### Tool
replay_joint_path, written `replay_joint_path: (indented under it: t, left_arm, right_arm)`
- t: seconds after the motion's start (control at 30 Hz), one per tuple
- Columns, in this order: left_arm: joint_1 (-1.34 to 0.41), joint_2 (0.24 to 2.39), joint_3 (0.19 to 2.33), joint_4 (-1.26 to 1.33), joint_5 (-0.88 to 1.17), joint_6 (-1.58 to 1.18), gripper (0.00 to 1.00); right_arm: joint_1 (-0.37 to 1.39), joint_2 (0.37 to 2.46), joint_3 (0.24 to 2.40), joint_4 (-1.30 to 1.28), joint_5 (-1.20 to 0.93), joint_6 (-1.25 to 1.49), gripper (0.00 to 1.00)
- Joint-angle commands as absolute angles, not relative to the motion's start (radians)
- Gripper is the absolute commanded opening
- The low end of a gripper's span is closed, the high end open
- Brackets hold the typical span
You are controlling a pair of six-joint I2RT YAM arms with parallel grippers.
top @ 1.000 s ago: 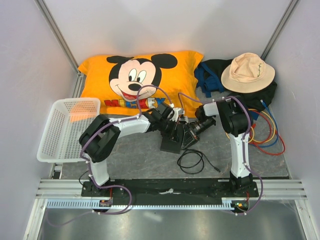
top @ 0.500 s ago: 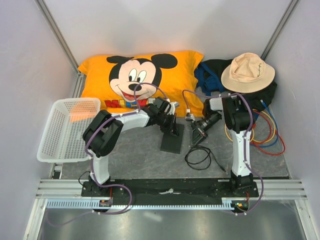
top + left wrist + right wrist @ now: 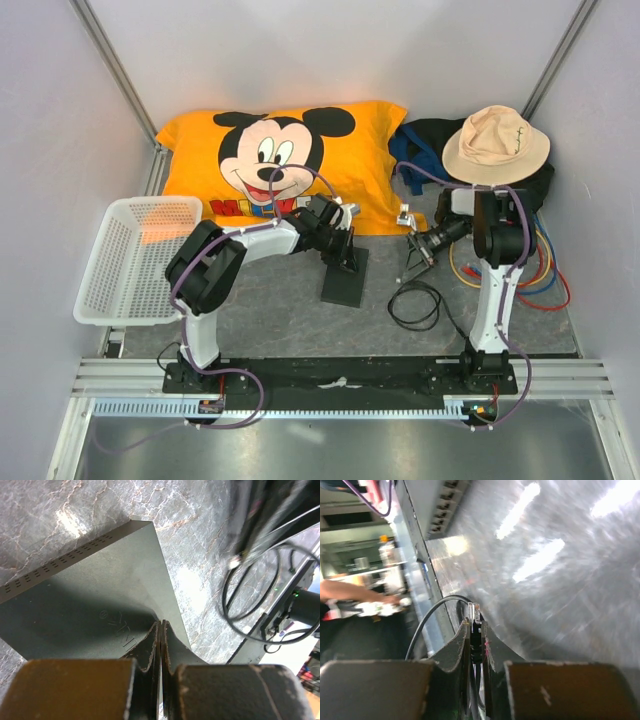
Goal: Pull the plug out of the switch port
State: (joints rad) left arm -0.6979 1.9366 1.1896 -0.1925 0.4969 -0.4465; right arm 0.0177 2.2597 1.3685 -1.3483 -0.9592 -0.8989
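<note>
The switch (image 3: pixel 346 284), a flat matte-black box, lies on the grey table mat at centre. My left gripper (image 3: pixel 349 260) is shut and presses down on its top; in the left wrist view its closed tips (image 3: pixel 161 626) rest on the black lid (image 3: pixel 85 605). My right gripper (image 3: pixel 414 256) is to the right of the switch, apart from it, shut on the plug (image 3: pixel 475 613). The plug's clear tip pokes out past the fingers (image 3: pixel 460 645). Its black cable (image 3: pixel 420 304) trails down in a loose coil on the mat.
An orange Mickey Mouse pillow (image 3: pixel 285 160) lies at the back. A white basket (image 3: pixel 135 255) sits at the left. A beige hat (image 3: pixel 495 145) on a dark bag (image 3: pixel 425 150) and coloured cable loops (image 3: pixel 540 268) fill the right side.
My right gripper has pulled away to the right from the switch with the plug, dragging the cable coil with it. The left gripper stays pressed on the switch.
</note>
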Motion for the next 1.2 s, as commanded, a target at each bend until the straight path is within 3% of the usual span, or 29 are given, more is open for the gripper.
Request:
replay_joint_path:
  t: [0.0,0.13,0.53,0.7,0.93,1.17]
  left_arm:
    - [-0.704,1.950,1.157,-0.321,0.313,-0.302,0.02]
    - [-0.709,1.904,1.180,-0.310,0.295,-0.253,0.02]
    - [-0.707,1.884,1.256,-0.305,0.256,-0.147,0.02]
    - [-0.704,1.878,1.259,-0.296,0.256,-0.138,0.02]
    - [-0.704,1.845,1.244,-0.287,0.244,-0.109,0.02]
    - [-0.704,1.819,1.218,-0.288,0.236,-0.089,0.02]
  right_arm:
    - [-0.039,2.083,1.394,-1.459,-1.038,-0.962,0.00]
    - [-0.153,2.048,1.494,-1.459,-1.080,-0.882,0.00]
    - [-0.488,2.092,1.825,-1.425,-0.945,-0.660,0.00]
    - [-0.557,2.037,1.711,-1.254,-0.787,-0.583,0.00]
    - [-0.563,1.847,1.450,-0.798,-0.548,-0.420,0.00]
    - [-0.552,1.813,1.402,-0.716,-0.506,-0.414,0.00]
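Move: The black plug, already out, is in the right hand's fingers. The heap of coloured cables it is taken to lies some 29 cm to the right and 3 cm ahead, about 3 cm lower. The switch is about 13 cm left, level fore-and-aft; the black coil 4 cm right and 6 cm back; the dark clothes 24 cm right and 21 cm ahead. From the left hand the heap is about 41 cm right, 1 cm ahead. The black plug, still pinched, is carried by the right hand some 26 cm right and 12 cm forward, away from the switch to above the cable heap, arcing up about 11 cm, then dipping to half that, while the wrist swings about 45 degrees clockwise and rolls. The shut left hand shifts about 4 cm forward and left over the switch, tilting its fingertips. ##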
